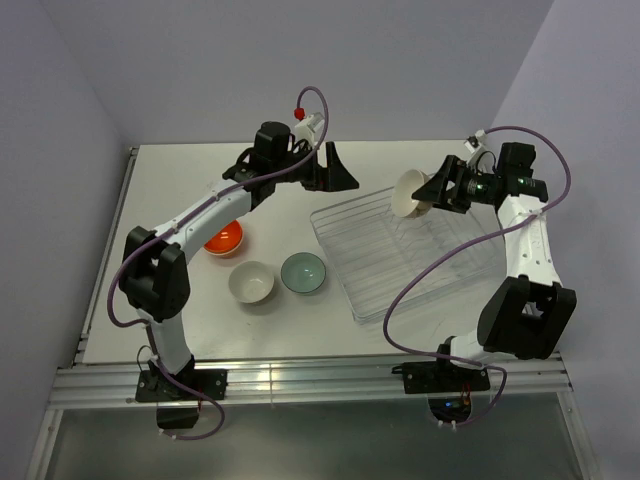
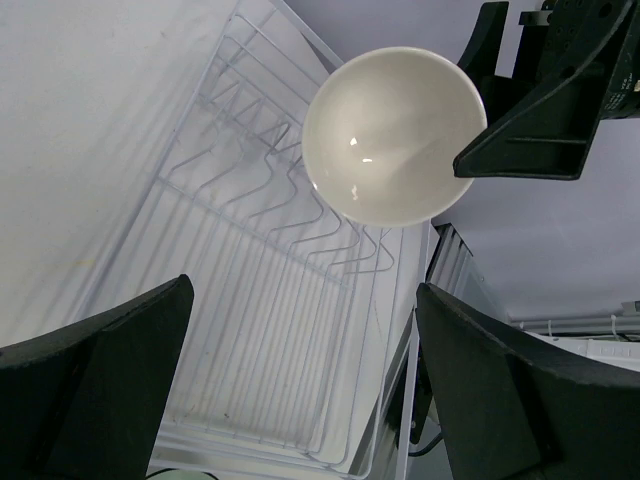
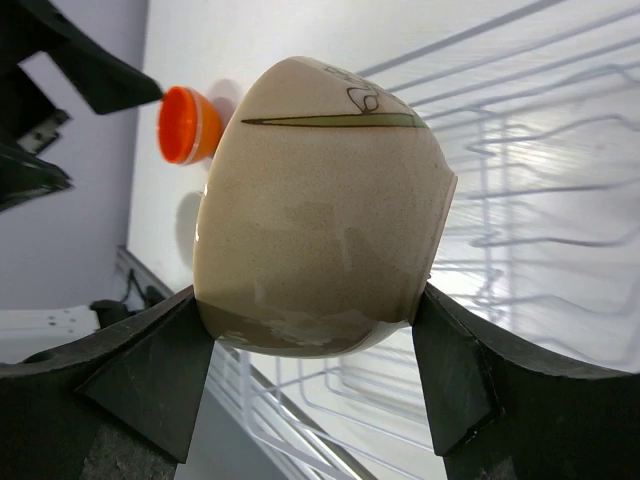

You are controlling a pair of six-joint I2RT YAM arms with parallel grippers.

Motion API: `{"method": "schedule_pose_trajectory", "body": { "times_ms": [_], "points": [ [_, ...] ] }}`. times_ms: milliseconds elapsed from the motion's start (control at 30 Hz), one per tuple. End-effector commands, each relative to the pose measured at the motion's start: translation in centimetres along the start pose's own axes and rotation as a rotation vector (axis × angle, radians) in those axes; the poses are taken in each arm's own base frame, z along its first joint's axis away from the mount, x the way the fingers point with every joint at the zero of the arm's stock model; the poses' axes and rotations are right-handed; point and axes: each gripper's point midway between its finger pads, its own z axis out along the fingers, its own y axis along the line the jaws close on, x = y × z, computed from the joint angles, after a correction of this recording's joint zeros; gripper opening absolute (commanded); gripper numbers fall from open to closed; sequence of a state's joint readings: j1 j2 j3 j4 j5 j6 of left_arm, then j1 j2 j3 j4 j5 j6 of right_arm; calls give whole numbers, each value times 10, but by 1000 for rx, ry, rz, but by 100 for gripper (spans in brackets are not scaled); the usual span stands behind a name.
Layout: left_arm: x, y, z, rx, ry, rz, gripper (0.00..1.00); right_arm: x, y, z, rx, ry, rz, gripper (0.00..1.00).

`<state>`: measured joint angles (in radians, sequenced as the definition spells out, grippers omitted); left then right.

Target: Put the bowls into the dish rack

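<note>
My right gripper (image 1: 432,190) is shut on a cream bowl (image 1: 409,193), holding it tipped on its side above the far end of the clear dish rack (image 1: 385,262). In the right wrist view the bowl (image 3: 320,200) sits between both fingers (image 3: 150,370), with a green line on its outside. My left gripper (image 1: 335,170) is open and empty, raised to the left of the rack's far corner. Its wrist view shows the held bowl's inside (image 2: 395,135) above the rack (image 2: 260,330). An orange bowl (image 1: 224,238), a cream bowl (image 1: 251,282) and a mint green bowl (image 1: 303,272) stand on the table left of the rack.
The rack holds nothing; wire dividers (image 2: 290,190) stand in its middle and right part. The orange bowl also shows in the right wrist view (image 3: 185,125). The table's left edge has a metal rail (image 1: 105,260). Purple walls close in behind and on both sides.
</note>
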<state>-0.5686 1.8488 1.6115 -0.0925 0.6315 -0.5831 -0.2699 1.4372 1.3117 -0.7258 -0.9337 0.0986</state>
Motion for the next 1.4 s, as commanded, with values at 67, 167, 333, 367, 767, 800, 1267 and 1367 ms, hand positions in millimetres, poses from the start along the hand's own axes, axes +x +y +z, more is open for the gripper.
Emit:
{"method": "schedule_pose_trajectory", "body": {
  "times_ms": [67, 167, 333, 367, 767, 800, 1267, 1367],
  "points": [
    [-25, -35, -32, 54, -58, 94, 99, -13, -10, -29, 40, -15, -139, 0],
    [-29, -31, -40, 37, -69, 97, 99, -12, -27, -41, 97, -3, -153, 0],
    [-33, -27, -56, 9, -76, 102, 100, -10, -55, -59, 201, 20, -171, 0],
    [-34, -26, -59, 6, -79, 103, 99, -11, -62, -63, 216, 20, -176, 0],
    [-34, -17, -79, -26, -94, 91, 99, -4, -111, -95, 385, 105, -213, 0],
    [-34, -16, -79, -27, -93, 88, 99, -4, -113, -96, 393, 107, -217, 0],
    [-31, -10, -88, -48, -94, 76, 100, -7, -144, -111, 526, 187, -300, 0],
    [-32, -7, -93, -61, -102, 80, 99, -8, -148, -115, 555, 198, -319, 0]
  ]
}}
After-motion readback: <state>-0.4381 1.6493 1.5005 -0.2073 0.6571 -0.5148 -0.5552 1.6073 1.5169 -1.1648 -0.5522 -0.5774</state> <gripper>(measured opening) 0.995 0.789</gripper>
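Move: The right hand holds the bowl above the middle of the dish rack. It aims at the near right end of the rack's tines, roughly 13 cm right, 3 cm back and 18 cm below. The rack's middle is some 5 cm ahead, 2 cm left and 21 cm down; the green bowl is about 29 cm left, 3 cm back, equally low. From the left hand, that tine end lies some 32 cm right, 6 cm back and 20 cm below. Right hand carries the pinched bowl 16 cm right, sinking, rolling about 30 degrees; empty left withdraws left. ##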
